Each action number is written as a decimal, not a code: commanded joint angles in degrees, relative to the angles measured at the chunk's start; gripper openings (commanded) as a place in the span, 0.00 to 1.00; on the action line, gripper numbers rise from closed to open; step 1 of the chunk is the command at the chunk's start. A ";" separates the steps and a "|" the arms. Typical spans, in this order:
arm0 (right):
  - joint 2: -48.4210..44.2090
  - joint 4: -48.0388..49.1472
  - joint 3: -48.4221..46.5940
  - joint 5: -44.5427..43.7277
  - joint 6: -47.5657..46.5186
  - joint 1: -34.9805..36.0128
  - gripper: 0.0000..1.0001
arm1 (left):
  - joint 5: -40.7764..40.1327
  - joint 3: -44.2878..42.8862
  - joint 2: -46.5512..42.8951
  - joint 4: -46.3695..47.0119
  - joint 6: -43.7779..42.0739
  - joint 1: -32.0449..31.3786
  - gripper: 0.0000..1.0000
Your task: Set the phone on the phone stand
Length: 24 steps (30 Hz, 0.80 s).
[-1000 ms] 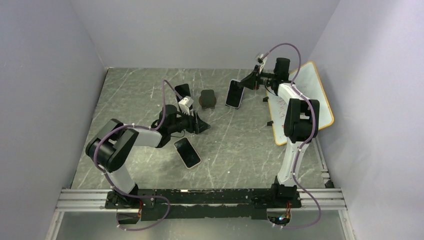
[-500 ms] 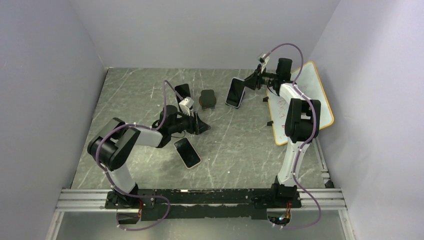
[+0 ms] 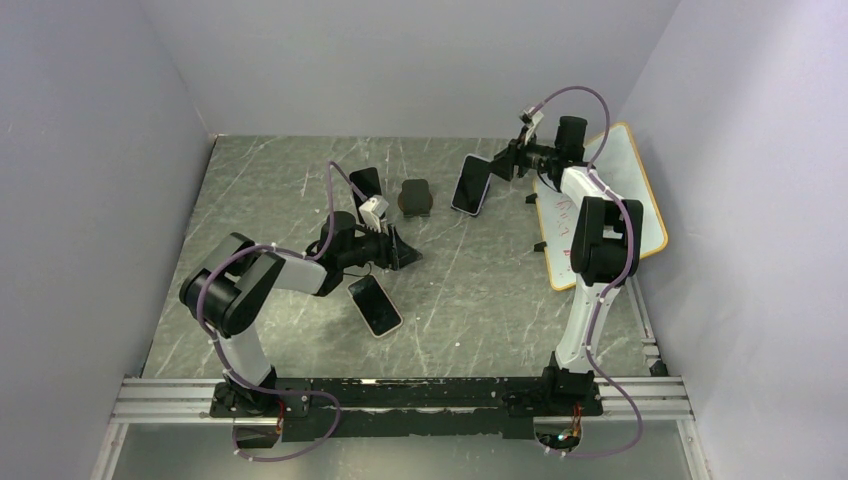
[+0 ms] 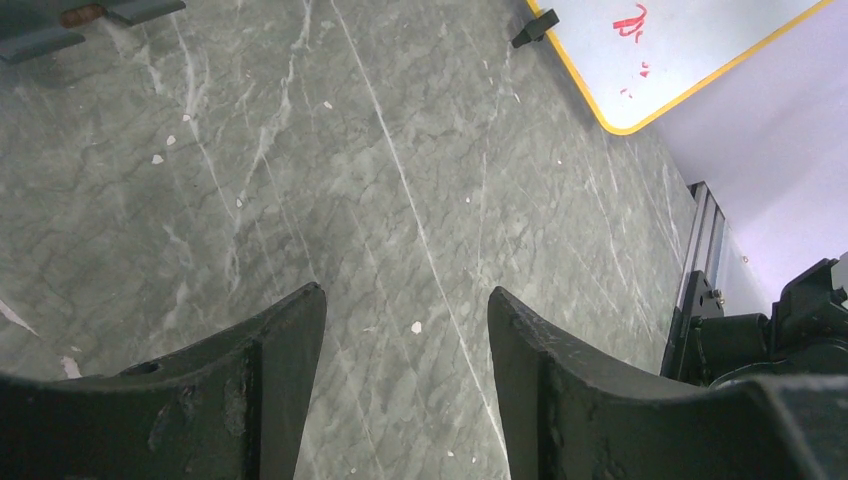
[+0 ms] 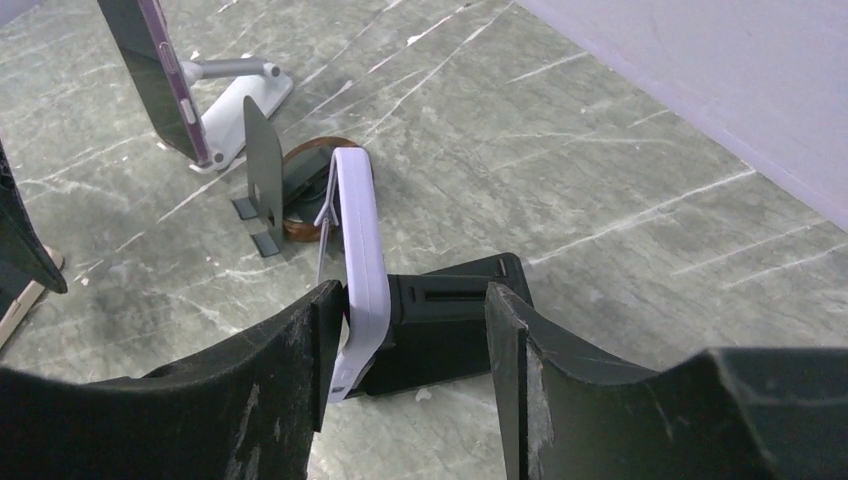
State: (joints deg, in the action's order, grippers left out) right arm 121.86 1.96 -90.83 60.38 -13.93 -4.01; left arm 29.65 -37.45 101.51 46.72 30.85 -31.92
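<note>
A lavender-cased phone point(image 5: 362, 250) stands tilted against a black phone stand point(image 5: 455, 310); in the top view this phone point(image 3: 470, 185) is at the back centre-right. My right gripper point(image 5: 412, 298) is open at the phone's upper end, with its left finger next to the phone's edge; it also shows in the top view point(image 3: 498, 166). My left gripper point(image 4: 405, 300) is open and empty over bare table, near the table's middle in the top view point(image 3: 404, 252). A second phone point(image 3: 375, 305) lies flat just in front of the left gripper.
A third phone point(image 5: 150, 70) leans on a white stand point(image 5: 245, 100) at the back. A round brown stand point(image 3: 415, 197) sits between the two stands. A yellow-rimmed whiteboard point(image 3: 610, 195) lies along the right wall. Grey walls close in the table.
My right gripper has drawn back a little to the right, away from the lavender phone, which stays leaning on the black stand. The left arm has barely moved.
</note>
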 commanded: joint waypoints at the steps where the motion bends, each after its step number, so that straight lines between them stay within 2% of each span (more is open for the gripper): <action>1: -0.85 2.55 0.26 -3.25 1.26 -1.75 0.60 | 1.03 -0.43 -0.25 2.94 0.17 0.00 0.65; 2: -1.14 3.49 0.55 -3.33 2.17 -1.95 0.75 | 0.90 -0.36 -0.45 2.94 0.17 -0.04 0.65; 3: -1.36 4.27 0.78 -3.23 2.65 -2.03 0.78 | 0.70 -0.34 -0.53 2.82 0.03 -0.07 0.65; 11: -2.97 8.63 0.16 -3.31 6.23 -2.97 0.81 | -1.08 0.39 -3.36 1.39 -1.17 -0.10 0.66; 12: -3.15 8.69 -0.14 -3.45 6.32 -3.01 0.87 | -1.38 0.56 -3.80 1.16 -1.37 -0.12 0.66; 17: -4.23 9.21 -1.13 -4.74 6.84 -3.02 0.89 | -3.06 1.62 -5.90 1.00 -1.67 -0.16 0.67; 20: -6.47 16.16 1.95 -5.38 10.38 -3.10 0.90 | -4.65 2.26 -7.41 0.56 -1.76 -0.15 0.68; 24: -10.62 32.08 9.04 -7.47 20.57 -3.11 0.95 | -7.50 2.34 -10.94 -1.91 -1.82 -0.09 0.69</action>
State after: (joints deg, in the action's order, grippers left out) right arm 116.66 16.78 -86.85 55.24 -3.07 -6.44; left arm 25.82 -35.59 94.65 46.06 30.22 -31.92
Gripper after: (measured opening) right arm 0.938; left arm 0.685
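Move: The lavender-edged phone I have just placed on its stand lies about 6 cm to the left of my right hand, level with it fore and aft, its middle some 6 cm lower, its near edge reaching between my part-open fingers. The empty black stand is roughly 20 cm to the left and 3 cm back, the dark phone on the white stand about 32 cm left and 1 cm back. From my left hand the lavender phone is some 17 cm ahead and 14 cm to the right, about level in height. I spread my right fingers from about half to nearly wide open and ease that hand right and a little forward, about 3 cm, clear of the phone's edge; then I lift it some 5 cm, turning slightly clockwise with the fingertips tipping up. My left hand, holding nothing, rises about 3 cm where it is. ##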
